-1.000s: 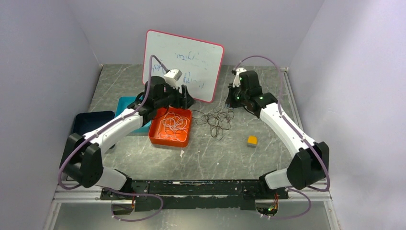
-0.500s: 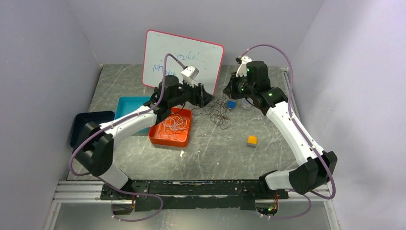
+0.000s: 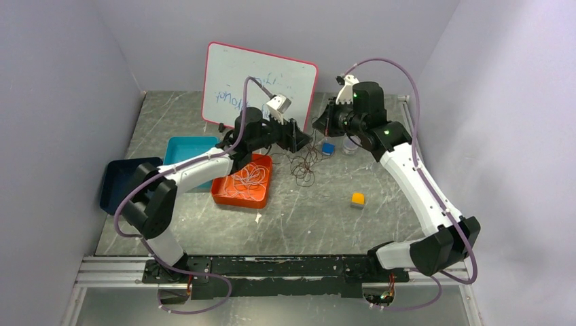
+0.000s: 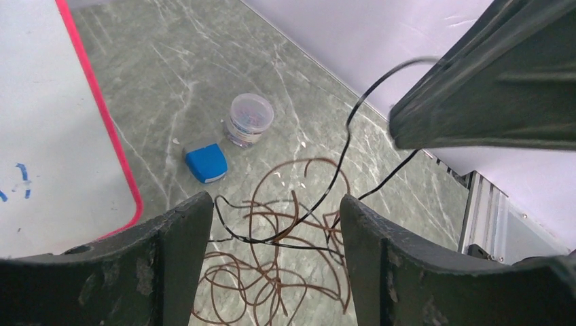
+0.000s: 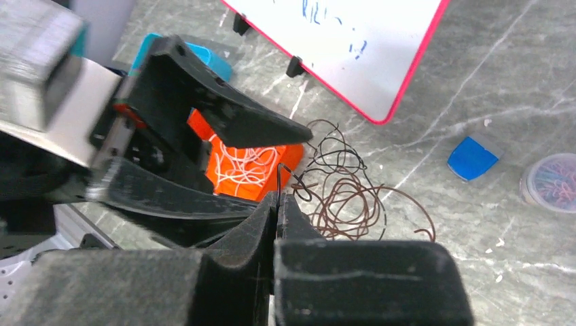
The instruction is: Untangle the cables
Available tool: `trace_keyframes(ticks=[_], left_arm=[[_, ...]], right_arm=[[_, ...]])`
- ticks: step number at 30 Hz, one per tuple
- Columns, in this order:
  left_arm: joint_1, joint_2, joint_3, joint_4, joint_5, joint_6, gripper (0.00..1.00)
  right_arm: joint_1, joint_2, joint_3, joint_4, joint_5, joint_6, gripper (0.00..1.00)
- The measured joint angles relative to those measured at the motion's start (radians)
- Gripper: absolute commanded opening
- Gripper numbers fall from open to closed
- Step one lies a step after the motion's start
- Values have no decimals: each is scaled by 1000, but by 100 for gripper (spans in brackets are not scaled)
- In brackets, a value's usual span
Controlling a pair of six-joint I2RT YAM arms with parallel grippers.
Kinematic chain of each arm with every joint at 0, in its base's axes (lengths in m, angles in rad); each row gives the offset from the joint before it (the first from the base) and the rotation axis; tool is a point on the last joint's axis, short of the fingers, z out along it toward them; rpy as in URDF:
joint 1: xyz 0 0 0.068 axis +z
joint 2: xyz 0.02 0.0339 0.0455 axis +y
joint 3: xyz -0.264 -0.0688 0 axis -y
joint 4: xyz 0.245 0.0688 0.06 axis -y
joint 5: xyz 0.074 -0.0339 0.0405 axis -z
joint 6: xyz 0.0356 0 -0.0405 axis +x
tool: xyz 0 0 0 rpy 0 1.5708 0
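Observation:
A tangle of brown cables (image 3: 307,166) lies on the table just right of the orange tray (image 3: 238,200), which holds white cables (image 3: 248,175). My left gripper (image 3: 302,141) hovers open above the tangle; in the left wrist view the brown loops (image 4: 276,284) show between its spread fingers (image 4: 275,204), untouched. My right gripper (image 3: 319,127) is raised and shut on a thin black cable (image 5: 278,178). That black cable (image 4: 347,139) runs in a slack curve from the tangle up to the right gripper's fingers (image 4: 489,81). The right wrist view shows the brown cables (image 5: 346,197) below its fingertips (image 5: 277,198).
A whiteboard (image 3: 261,88) leans at the back. A blue block (image 3: 328,148) and a clear cup of clips (image 3: 348,146) sit right of the tangle, a yellow block (image 3: 357,200) nearer. A teal tray (image 3: 183,146) and a dark blue bin (image 3: 119,176) stand left.
My left arm has swung right from over the orange tray to above the brown tangle. My right gripper has risen with the black cable, uncovering the blue block and cup.

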Motion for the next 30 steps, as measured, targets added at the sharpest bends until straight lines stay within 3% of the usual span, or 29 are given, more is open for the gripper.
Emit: trace_keyframes(ticks=[7, 25, 30], left_arm=[[-17, 41, 0, 13, 11, -10, 72], [-59, 203, 12, 8, 14, -11, 56], [-71, 213, 6, 9, 4, -13, 40]], right_arm=[[0, 0, 31, 16, -22, 18, 0], [0, -60, 184, 91, -102, 43, 0], [0, -97, 227, 112, -65, 28, 0]])
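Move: Below the left gripper, about 22 cm down, the loose tangle of black and brown cables sits some 3 cm ahead and 2 cm to the right. The blue block lies about 11 cm ahead and 9 cm right, the clear cup 12 cm ahead and 17 cm right, and the orange bin 20 cm left and 2 cm back. From the right hand, already pinching the cables, the tangle is about 3 cm ahead, 1 cm left and 28 cm down. Pulling the pinched cables upward, the right hand climbs about 16 cm, slowly at first and then faster, its fingers staying shut and tipping up some 20 degrees. Meanwhile the left hand sinks about 10 cm towards the tangle, easing a little to the right, with its fingers tipping down slightly and narrowing from wide to half open beside the hanging strands; no grip on them can be seen. ##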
